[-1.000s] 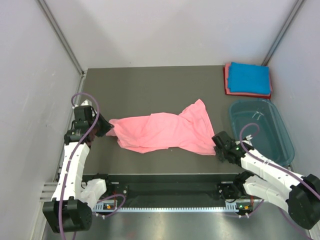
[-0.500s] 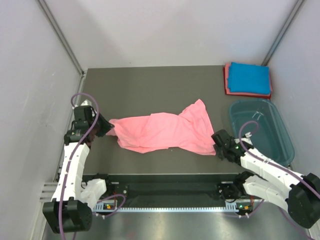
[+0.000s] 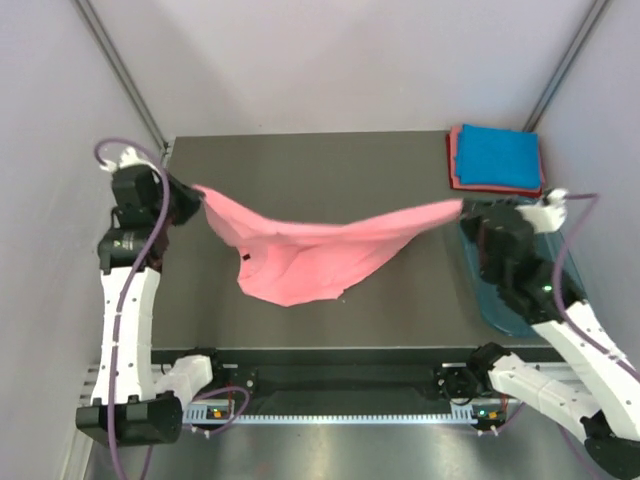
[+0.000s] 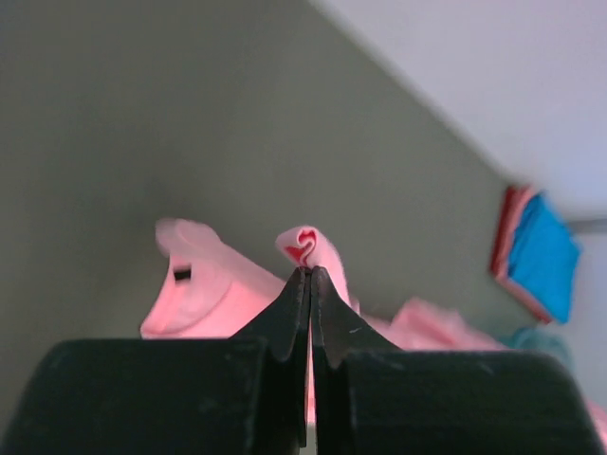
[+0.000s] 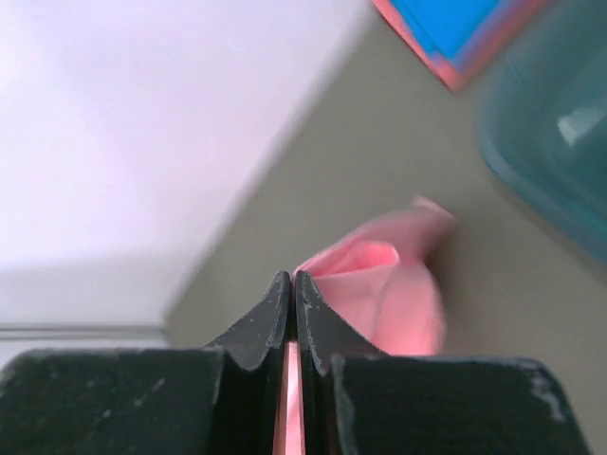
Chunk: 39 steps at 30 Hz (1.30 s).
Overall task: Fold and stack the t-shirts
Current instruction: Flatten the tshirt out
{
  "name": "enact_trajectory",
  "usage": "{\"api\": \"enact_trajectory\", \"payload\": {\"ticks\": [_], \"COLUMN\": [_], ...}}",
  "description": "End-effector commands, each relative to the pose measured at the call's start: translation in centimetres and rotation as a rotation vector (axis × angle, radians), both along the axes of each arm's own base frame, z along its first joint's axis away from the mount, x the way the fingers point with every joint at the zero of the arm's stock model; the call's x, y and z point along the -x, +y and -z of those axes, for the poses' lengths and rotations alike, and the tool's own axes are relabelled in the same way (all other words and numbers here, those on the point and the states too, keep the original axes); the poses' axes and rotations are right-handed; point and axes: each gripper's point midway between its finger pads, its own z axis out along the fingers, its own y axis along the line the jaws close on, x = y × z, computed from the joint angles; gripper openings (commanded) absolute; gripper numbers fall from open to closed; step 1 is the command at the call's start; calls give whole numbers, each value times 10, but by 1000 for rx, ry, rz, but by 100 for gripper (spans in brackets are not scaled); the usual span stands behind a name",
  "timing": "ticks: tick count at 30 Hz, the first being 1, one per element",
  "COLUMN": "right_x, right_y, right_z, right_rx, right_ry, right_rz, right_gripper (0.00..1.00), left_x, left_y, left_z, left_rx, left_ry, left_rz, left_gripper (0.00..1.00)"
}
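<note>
The salmon-pink t-shirt hangs stretched between both grippers above the table, its middle sagging down to the surface. My left gripper is shut on the shirt's left end; cloth bunches just past its tips. My right gripper is shut on the right end, with pink cloth beyond its tips. A folded bright blue t-shirt lies on a folded reddish-pink one at the table's far right corner.
A translucent teal tub stands at the right edge of the table, just beside and under the right arm. Grey walls enclose the table on the left, back and right.
Both grippers have risen and moved apart, lifting the pink shirt's two ends off the table. The right gripper closed on the shirt's right end; the cloth now hangs spread.
</note>
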Motion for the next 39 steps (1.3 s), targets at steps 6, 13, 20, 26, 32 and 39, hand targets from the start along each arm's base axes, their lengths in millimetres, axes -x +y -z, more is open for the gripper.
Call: {"api": "enact_trajectory", "payload": {"ticks": [6, 13, 20, 26, 32, 39], "right_x": [9, 66, 81, -3, -45, -31], "right_y": [-28, 3, -6, 48, 72, 52], "right_z": [-177, -182, -203, -186, -252, -119], "right_rx": [353, 206, 116, 410, 400, 451], "right_ry": [-298, -337, -406, -292, -434, -63], "right_rz": [-56, -386, -360, -458, -481, -588], "right_gripper": [0, 0, 0, 0, 0, 0], "left_x": [23, 110, 125, 39, 23, 25], "left_y": [5, -6, -3, 0, 19, 17], "left_z": [-194, -266, -284, -244, -260, -198], "left_rx": [-22, -32, -11, -51, -89, -121], "left_ry": [-399, -562, -619, -504, -520, -358], "left_rz": [-48, -28, -66, -45, -142, -102], "left_gripper": [0, 0, 0, 0, 0, 0]}}
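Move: Both hands already hold a corner of the pink t-shirt in the air, nearly 30 cm above the table. Its sagging middle lies about 21 cm right, 9 cm back and 18 cm below the left hand, and about 30 cm left, 4 cm back and 18 cm below the right. The teal bin sits some 19 cm to the right hand's right, level with it; the folded stack is about 28 cm ahead and 18 cm right, both roughly 25 cm below. Keeping their pinch on the t-shirt corners, both hands whip upward, rising some 20 to 30 cm while drawing back towards the bases (left about 15 cm, right 9 cm), with the fingertips tilting up. Then both swing forward about 17 cm and sink several centimetres as the fingertips tip partly down again; the right hand also sweeps left and turns counter-clockwise, about 30 degrees in all, before both ease back slightly at the end. ##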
